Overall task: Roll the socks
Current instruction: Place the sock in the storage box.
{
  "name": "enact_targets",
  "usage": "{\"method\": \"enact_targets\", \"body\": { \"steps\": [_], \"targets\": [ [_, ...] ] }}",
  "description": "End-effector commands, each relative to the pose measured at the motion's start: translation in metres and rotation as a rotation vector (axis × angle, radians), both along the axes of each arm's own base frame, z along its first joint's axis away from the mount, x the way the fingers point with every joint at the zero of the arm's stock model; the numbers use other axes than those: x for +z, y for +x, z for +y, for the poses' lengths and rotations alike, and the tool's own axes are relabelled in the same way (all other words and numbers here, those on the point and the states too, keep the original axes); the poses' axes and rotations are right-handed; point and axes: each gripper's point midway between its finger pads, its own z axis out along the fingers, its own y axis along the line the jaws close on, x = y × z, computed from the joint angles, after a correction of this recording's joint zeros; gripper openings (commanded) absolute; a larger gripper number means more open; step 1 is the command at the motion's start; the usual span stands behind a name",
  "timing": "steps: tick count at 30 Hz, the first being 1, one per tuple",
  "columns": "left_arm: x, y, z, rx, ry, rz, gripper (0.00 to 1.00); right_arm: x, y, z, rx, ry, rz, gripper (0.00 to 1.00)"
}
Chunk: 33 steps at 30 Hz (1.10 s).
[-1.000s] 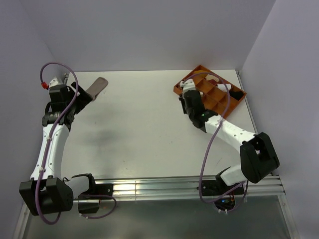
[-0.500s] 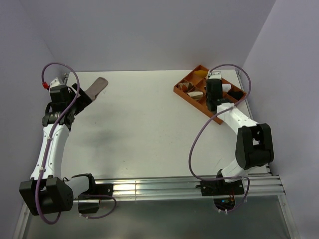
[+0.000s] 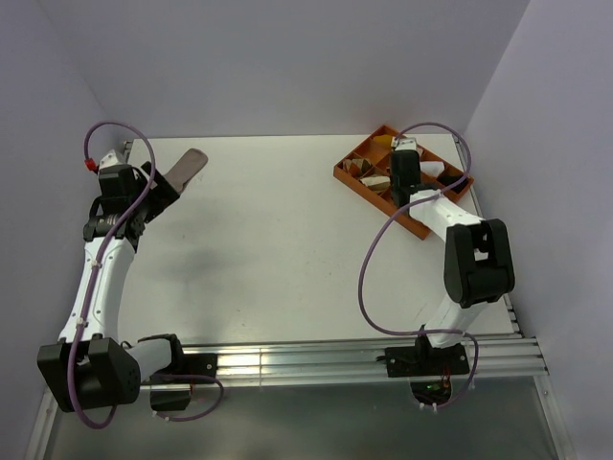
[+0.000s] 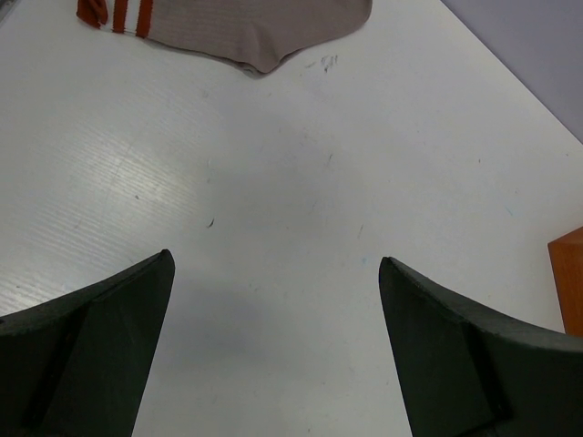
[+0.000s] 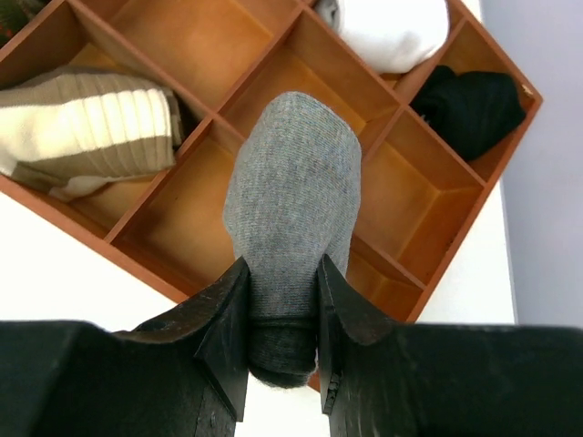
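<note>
My right gripper (image 5: 282, 264) is shut on a grey sock (image 5: 291, 200) bunched into a thick roll, its dark cuff end between the fingers. It hangs over the middle compartments of the orange divided tray (image 5: 182, 41) at the table's far right (image 3: 356, 188). The pinkish-tan sock (image 4: 246, 27), with red and white cuff stripes, lies flat at the far left (image 3: 189, 165). My left gripper (image 4: 275, 259) stands wide open over bare table just short of that sock, holding nothing. In the top view it is at the far left (image 3: 158, 187).
Other tray compartments hold a cream striped bundle (image 5: 91, 123), a white bundle (image 5: 392, 32) and a black bundle (image 5: 469, 100). Pale walls close in the table at the back and both sides. A metal rail (image 3: 316, 359) runs along the near edge.
The right arm has swung to the right, from the tray's left corner to over its middle, carrying the grey sock. The left arm has stayed in place, jaws wide.
</note>
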Motion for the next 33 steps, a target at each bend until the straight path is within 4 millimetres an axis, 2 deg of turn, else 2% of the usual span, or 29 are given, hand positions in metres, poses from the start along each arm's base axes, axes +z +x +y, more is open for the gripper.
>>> {"method": "enact_targets", "body": {
  "steps": [1,11,18,23,33],
  "targets": [
    [0.002,0.002,-0.004,-0.028,0.005,-0.014,0.99,0.004,0.004,0.004,0.042,0.013,-0.023,0.00],
    [0.002,0.002,-0.004,-0.028,0.006,-0.017,0.99,-0.029,0.002,0.012,0.113,0.015,0.065,0.00],
    [0.002,0.002,-0.004,-0.031,0.005,-0.018,0.99,-0.038,0.011,0.025,0.183,0.056,0.095,0.00],
    [0.001,0.001,-0.005,-0.032,0.005,-0.017,0.99,-0.040,0.016,0.032,0.202,0.149,0.119,0.00],
    [-0.001,0.002,-0.006,-0.038,-0.002,-0.013,0.99,-0.062,0.007,0.017,0.126,0.247,0.234,0.00]
  ]
}}
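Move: Just ahead of the right hand, which already holds the rolled grey sock, lies the empty compartment it is headed for, third from the left in the box's near row: about 5 cm ahead, 2 cm left and 8 cm below. The striped sock next to it is roughly 9 cm ahead and 8 cm left of the hand, the white sock some 17 cm ahead and 10 cm right. From the idle left hand that compartment is about 15 cm ahead and 68 cm right, well below. Lowering the grey sock about 5 cm towards the empty compartment beside the striped sock, the right hand also shifts some 2 cm left, then eases slightly forward as the descent slows. The fingers keep their pinch on the sock while the wrist tips down, rolls left side up and turns counter-clockwise, each about 10 degrees. ##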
